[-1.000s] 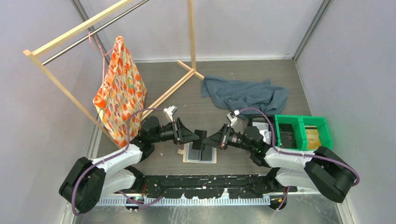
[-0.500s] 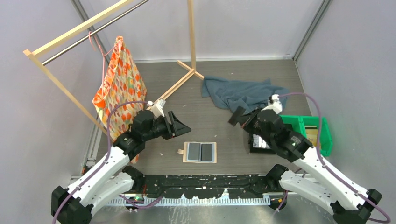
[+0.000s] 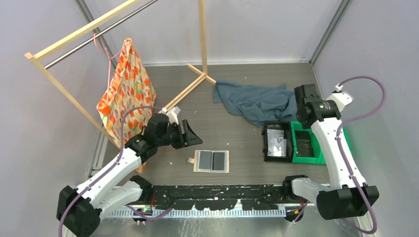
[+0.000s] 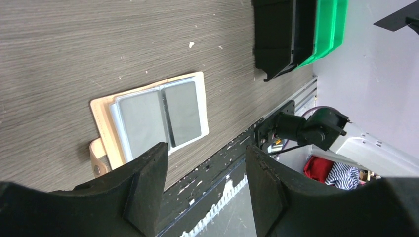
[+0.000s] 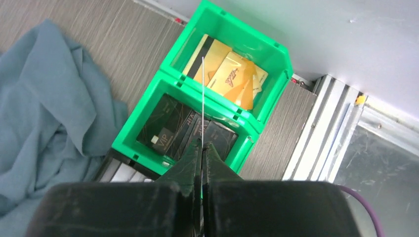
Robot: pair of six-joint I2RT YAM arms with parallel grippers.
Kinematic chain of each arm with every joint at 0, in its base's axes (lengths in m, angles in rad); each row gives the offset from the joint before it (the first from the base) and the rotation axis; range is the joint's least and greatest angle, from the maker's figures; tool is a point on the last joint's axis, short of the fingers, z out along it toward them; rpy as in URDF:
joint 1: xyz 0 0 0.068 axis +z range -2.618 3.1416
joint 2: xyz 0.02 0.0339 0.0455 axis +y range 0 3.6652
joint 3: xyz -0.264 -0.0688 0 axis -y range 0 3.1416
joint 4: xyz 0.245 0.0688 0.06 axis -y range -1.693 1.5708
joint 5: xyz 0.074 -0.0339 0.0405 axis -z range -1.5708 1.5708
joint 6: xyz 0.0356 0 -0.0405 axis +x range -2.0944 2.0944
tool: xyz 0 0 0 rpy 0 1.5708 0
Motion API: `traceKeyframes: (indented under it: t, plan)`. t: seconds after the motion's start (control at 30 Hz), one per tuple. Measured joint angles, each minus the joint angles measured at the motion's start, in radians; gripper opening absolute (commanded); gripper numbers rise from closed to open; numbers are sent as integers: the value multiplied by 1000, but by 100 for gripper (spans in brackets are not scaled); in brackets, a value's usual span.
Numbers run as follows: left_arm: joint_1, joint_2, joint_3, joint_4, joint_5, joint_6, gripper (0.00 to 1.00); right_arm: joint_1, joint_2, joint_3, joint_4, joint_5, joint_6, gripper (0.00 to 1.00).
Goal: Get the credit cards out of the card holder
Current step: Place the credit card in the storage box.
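Observation:
The tan card holder (image 3: pixel 196 169) lies open on the table in front of the arm bases, its tab (image 4: pixel 99 160) to the left. Two dark grey credit cards (image 3: pixel 205 160) (image 3: pixel 219 160) sit side by side in its pale pockets, seen also in the left wrist view (image 4: pixel 142 121) (image 4: pixel 183 111). My left gripper (image 3: pixel 193 134) (image 4: pixel 205 168) hovers open and empty, up and to the left of the holder. My right gripper (image 5: pixel 202 144) is raised over the green bin (image 5: pixel 237 27), shut on a thin card (image 5: pixel 202 98) seen edge-on.
The green bin (image 3: pixel 299 127) at the right has gold cards (image 5: pixel 232 69) in one compartment and dark cards (image 5: pixel 173 131) in the other. A black tray (image 3: pixel 276 142) adjoins it. A blue-grey cloth (image 3: pixel 257 101) lies behind. A wooden rack (image 3: pixel 202 34) with an orange patterned bag (image 3: pixel 126 96) stands at the left.
Both grippers met over the holder a second ago. The left one has opened and drawn back left. The right arm has swung up and right, to above the green bin.

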Motion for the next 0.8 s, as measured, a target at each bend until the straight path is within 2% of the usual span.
traceKeyframes:
  t: [0.07, 0.2, 0.4, 0.53, 0.8]
  plan:
    - [0, 0, 14, 0, 6, 6, 60, -72, -19, 3, 14, -32, -10, 1]
    - [0, 1, 19, -1, 13, 7, 60, -137, 5, 24, 14, -94, 42, 1]
    - [0, 12, 19, -1, 26, 6, 59, -177, 276, 136, -172, -135, 371, 1]
    - [0, 27, 19, 0, 32, 6, 59, -177, 408, 172, -208, -178, 558, 1]
    - [0, 51, 19, 0, 36, 6, 59, -176, 356, 20, -262, -327, 785, 1]
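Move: The right hand holds a black card out past its fingertips. The green compartment with the black VIP cards lies about 20 cm below it, some 4 cm back and 3 cm left. The gold-card compartment is about 13 cm right of that one and level with it, and the black tray 11 cm left of it. The grey cloth is 12 cm ahead and 20 cm left of the hand. The black-card compartment lies about 44 cm right of the left hand, nearly level. Still pinching the black card between shut fingers, the right hand sinks about 10 cm towards the green compartment of VIP cards. It eases a little forward first, then draws back some 4 cm and left while still going down. The wrist swings roughly 40 degrees clockwise and tips the fingers more steeply down. ##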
